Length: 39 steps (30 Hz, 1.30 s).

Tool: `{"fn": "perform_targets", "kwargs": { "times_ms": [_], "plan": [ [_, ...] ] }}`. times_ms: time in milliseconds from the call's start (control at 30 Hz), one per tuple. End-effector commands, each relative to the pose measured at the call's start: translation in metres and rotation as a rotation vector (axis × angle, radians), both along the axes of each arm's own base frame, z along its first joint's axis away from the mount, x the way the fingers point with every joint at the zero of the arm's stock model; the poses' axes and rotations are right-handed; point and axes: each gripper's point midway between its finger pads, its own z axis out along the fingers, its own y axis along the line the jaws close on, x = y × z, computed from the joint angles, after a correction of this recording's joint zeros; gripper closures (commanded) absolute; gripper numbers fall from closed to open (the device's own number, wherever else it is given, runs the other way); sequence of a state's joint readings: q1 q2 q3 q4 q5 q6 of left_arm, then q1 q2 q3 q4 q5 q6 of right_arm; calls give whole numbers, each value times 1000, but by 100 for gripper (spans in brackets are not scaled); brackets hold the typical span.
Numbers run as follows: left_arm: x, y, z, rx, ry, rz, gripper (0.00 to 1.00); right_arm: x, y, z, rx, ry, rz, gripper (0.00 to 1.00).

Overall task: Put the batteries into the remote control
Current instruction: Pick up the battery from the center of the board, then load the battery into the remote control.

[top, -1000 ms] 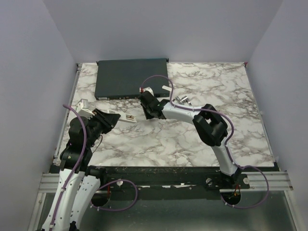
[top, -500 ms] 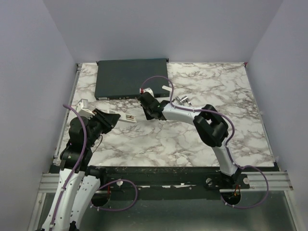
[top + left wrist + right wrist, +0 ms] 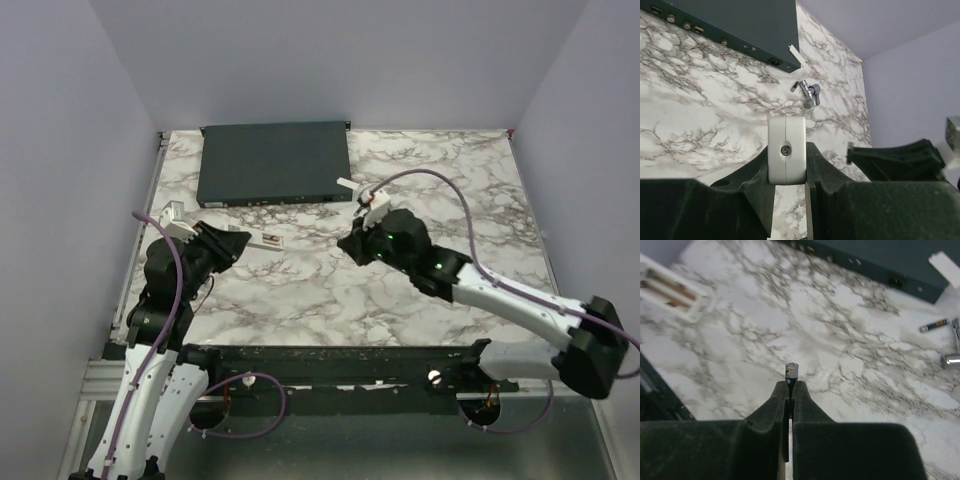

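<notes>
My left gripper (image 3: 236, 244) is shut on one end of the white remote control (image 3: 266, 240), holding it over the left part of the table. In the left wrist view, the remote's end (image 3: 786, 145) with a screw sits clamped between the jaws. The right wrist view shows the remote's open compartment (image 3: 671, 288) with reddish strips inside. My right gripper (image 3: 350, 245) (image 3: 791, 386) is shut on a slim dark battery (image 3: 792, 371) that sticks out past the fingertips, to the right of the remote. Another battery (image 3: 933, 325) lies on the marble.
A large flat dark-grey box (image 3: 272, 162) lies at the back. Near its right corner rests a small white cover piece (image 3: 345, 183) (image 3: 946, 261). Shiny metal parts (image 3: 807, 92) (image 3: 952, 352) sit on the table right of it.
The right gripper has shut on a battery and lifted it well above the table, still near the table's middle. The left gripper still holds the remote.
</notes>
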<state>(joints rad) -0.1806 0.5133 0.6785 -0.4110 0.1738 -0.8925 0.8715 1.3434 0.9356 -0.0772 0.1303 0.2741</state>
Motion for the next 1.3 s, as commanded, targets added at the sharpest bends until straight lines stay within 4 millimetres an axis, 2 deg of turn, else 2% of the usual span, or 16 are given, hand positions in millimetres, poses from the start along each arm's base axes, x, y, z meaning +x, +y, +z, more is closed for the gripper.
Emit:
{"fn": "perform_targets", "kwargs": {
  "times_ms": [0, 133, 233, 467, 600, 833, 1000, 1267],
  "plan": [
    [7, -10, 28, -20, -114, -58, 100, -51, -3, 58, 231, -181, 237, 99],
    [10, -20, 24, -38, -108, -108, 100, -103, -12, 101, 366, -297, 449, 99],
    [9, -29, 25, -62, -123, -160, 100, -136, -17, 125, 419, -359, 595, 99],
    [-10, -61, 49, -110, -246, -368, 100, -167, -30, 150, 452, -519, 737, 99],
    [-30, -81, 68, -143, -364, -530, 100, -183, -35, 149, 429, -636, 840, 99],
    [-47, -94, 80, -148, -444, -639, 100, -182, -42, 148, 438, -720, 804, 99],
    [-57, -103, 80, -155, -479, -722, 100, -180, -41, 144, 414, -729, 812, 99],
    [-85, -116, 85, -189, -601, -893, 100, -174, -38, 145, 408, -719, 787, 99]
  ]
}}
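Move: The open battery compartment of the remote, which the left hand holds, lies about 14 cm to the right hand's left, 3 cm back and 5 cm above. The loose second battery lies roughly 17 cm ahead and 6 cm right of the right hand, some 16 cm below, with the metal clamp just beyond its right end, about 10 cm right of the hand. From the left hand, the already gripped battery is some 19 cm to the right, 4 cm ahead and 8 cm lower. Still pinching the battery already lifted from the board, the right hand sweeps back about 17 cm while rising some 14, edges right, then nearly stops; its fingers swing counter-clockwise and level out to point left towards the remote. The left hand keeps its grip and brings the remote right about 11 cm, up and back, turning some 45 degrees clockwise and tilting up. ##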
